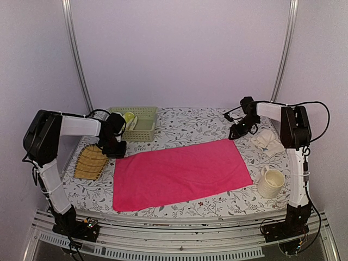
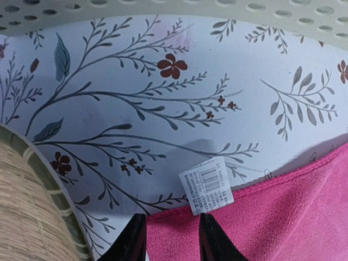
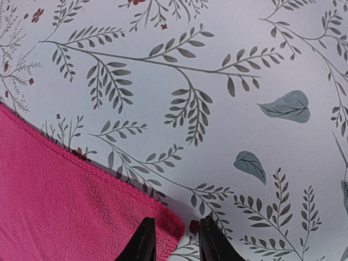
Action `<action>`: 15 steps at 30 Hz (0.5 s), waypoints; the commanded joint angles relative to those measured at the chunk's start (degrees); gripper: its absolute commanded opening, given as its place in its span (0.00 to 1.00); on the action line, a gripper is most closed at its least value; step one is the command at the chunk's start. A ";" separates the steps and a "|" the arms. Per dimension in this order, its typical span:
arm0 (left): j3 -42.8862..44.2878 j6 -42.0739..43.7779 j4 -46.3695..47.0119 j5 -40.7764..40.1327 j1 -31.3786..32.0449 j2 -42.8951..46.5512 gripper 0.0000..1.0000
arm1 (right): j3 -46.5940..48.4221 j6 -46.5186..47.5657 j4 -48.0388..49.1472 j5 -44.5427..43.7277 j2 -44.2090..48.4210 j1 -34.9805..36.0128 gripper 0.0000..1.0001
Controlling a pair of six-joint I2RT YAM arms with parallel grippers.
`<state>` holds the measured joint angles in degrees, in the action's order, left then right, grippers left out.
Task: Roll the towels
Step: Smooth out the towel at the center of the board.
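The bright pink towel [image 1: 182,172] lies spread flat on the floral tablecloth. My left gripper [image 1: 115,149] is low over its far left corner. In the left wrist view the gripper [image 2: 171,231] is open, with pink cloth [image 2: 272,217] lying flat between the fingers and the white tag [image 2: 206,186] just ahead. My right gripper [image 1: 235,135] hangs at the far right corner. Its wrist view shows the gripper [image 3: 178,231] open astride the towel [image 3: 65,201] corner. The cream-white towel [image 1: 268,142] lies crumpled to the right of it.
A green perforated basket [image 1: 136,122] stands at the back left, close to the left gripper, its wall [image 2: 217,11] just ahead. A woven straw mat [image 1: 91,162] lies at the left edge. A cream mug [image 1: 270,182] stands at the front right.
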<state>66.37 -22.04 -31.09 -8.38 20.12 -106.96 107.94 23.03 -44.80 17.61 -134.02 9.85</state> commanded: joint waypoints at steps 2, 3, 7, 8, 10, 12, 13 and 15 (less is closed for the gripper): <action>-0.51 0.95 1.00 0.23 -0.67 1.21 0.36 | 0.49 0.12 -0.97 -1.62 -3.51 1.07 0.27; -0.35 0.95 1.02 0.20 -0.65 1.30 0.36 | 0.39 0.33 -1.11 -2.89 -3.82 1.38 0.26; 0.32 1.20 0.95 -0.08 -0.64 1.49 0.36 | 0.24 0.54 -1.64 -7.04 -4.39 2.10 0.22; 0.40 1.28 0.95 -0.09 -0.69 1.44 0.36 | 0.23 0.46 -1.74 -7.70 -4.61 2.23 0.20; 0.43 1.42 0.94 -0.22 -0.68 1.39 0.36 | 0.17 0.40 -2.17 -8.44 -4.79 2.17 0.11; 0.43 1.51 0.94 -0.52 -0.63 1.40 0.36 | -0.04 0.44 -2.25 -8.47 -4.57 2.19 0.05; 0.43 1.48 0.92 -0.56 -0.67 1.33 0.36 | -0.14 0.44 -2.23 -8.40 -4.37 2.15 0.03; 0.43 1.48 1.02 -0.61 -0.69 1.30 0.36 | -0.27 0.44 -1.79 -8.32 -3.85 2.13 0.02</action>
<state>66.26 -21.17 -30.74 -8.47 20.10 -106.87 108.53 23.38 -44.34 12.03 -135.24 11.64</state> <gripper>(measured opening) 0.360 0.032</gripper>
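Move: The towel's far right corner lies right under the right fingertips, about 1 cm below and neither ahead nor to the side. The white cloth lies some 12 cm to the right of that hand and 3 cm back; the mug stands about 12 cm to its right and 25 cm back. From the left hand, the same corner is about 12 cm ahead and 36 cm to the right. Sink the right gripper about 1 cm straight down onto the towel's far right corner, then stay there and close the part-open fingers almost shut, pinching the corner between the fingertips. While closing, roll the wrist some 5 degrees so the hand's left side dips. ##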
